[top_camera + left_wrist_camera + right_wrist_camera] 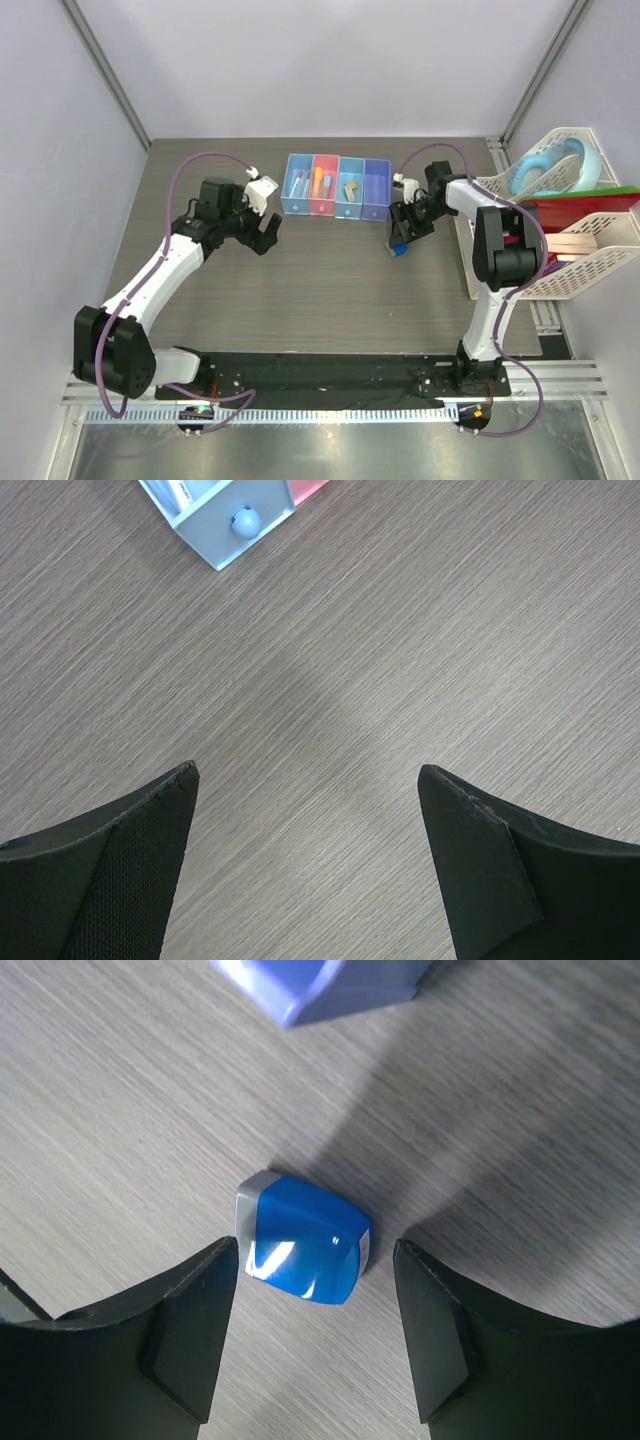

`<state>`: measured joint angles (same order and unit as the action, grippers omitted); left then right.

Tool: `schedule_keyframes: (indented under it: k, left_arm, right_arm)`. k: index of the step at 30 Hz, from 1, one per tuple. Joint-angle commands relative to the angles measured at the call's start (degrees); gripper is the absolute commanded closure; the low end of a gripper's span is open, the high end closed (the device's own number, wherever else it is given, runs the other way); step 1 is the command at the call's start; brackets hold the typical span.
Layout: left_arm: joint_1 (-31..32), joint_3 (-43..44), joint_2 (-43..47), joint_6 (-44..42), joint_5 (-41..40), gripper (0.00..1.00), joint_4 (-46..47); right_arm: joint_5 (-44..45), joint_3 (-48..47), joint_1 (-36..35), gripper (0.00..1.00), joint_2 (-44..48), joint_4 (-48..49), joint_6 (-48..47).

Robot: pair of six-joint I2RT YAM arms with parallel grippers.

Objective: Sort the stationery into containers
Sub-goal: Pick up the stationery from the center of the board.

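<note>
A small glossy blue block [305, 1240] with a grey end lies on the wood-grain table, seen too as a blue speck [398, 249] below the right end of the containers. My right gripper [317, 1290] hangs over it, open, fingers on either side without touching. The containers [336, 186] form a row of light blue, pink, light blue and purple boxes; pens and erasers lie inside the first three. My left gripper [305, 800] is open over bare table, left of the row, with the light blue end box [225, 515] at the top of its view.
White mesh baskets [590, 250] with books and a blue ring [545, 170] stand at the right edge, close behind the right arm. A purple box corner [320, 985] lies just beyond the block. Grey walls bound the table at back and sides.
</note>
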<state>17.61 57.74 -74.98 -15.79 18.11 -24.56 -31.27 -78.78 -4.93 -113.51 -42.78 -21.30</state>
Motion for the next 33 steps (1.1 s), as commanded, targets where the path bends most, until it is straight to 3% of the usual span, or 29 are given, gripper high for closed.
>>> schedule_keyframes:
  k: [1, 27, 30, 31, 33]
  left_arm:
    - [0.2, -0.4, 1.7, -1.1, 1.0, 0.11, 0.3]
    - [0.2, -1.4, 3.0, -1.8, 0.7, 0.11, 0.3]
    - [0.2, -1.8, 3.3, -2.0, 0.7, 0.11, 0.3]
    - [0.2, -2.0, 3.5, -2.1, 0.6, 0.11, 0.4]
    - [0.2, -2.3, 3.7, -2.3, 0.7, 0.11, 0.5]
  right_arm:
    - [2.3, 0.7, -0.3, 0.31, 0.9, 5.3, 2.8]
    - [15.1, 8.6, -8.2, 0.28, 4.6, 9.2, 4.7]
    - [15.1, 8.6, -8.2, 0.38, 4.4, 9.4, 5.6]
    - [15.1, 8.6, -8.3, 0.52, 4.4, 9.4, 5.7]
    - [15.1, 8.6, -8.3, 0.67, 4.4, 9.3, 6.4]
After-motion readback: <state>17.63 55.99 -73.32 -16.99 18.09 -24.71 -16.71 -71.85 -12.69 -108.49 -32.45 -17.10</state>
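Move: The blue stationery block lies just beyond and between the right fingertips, about 2 cm below the hand point, 1 cm to its left and level with it fore and aft. The empty purple compartment is centred some 16 cm ahead of that hand and 5 cm left, the light-blue compartment beside it 16 cm ahead and 11 cm left, both about 1 cm lower. From the left hand the block is roughly 25 cm right, 4 cm ahead and 15 cm down. The right pads come down astride the blue block and near the end close around its narrow sides, the opening shrinking from wide to about half. After a forward nudge of about 1 cm, partly taken back, the hand works a little over 1 cm left and slightly down, while the wrist tilts some 15 degrees to point the fingers more steeply at the board. ##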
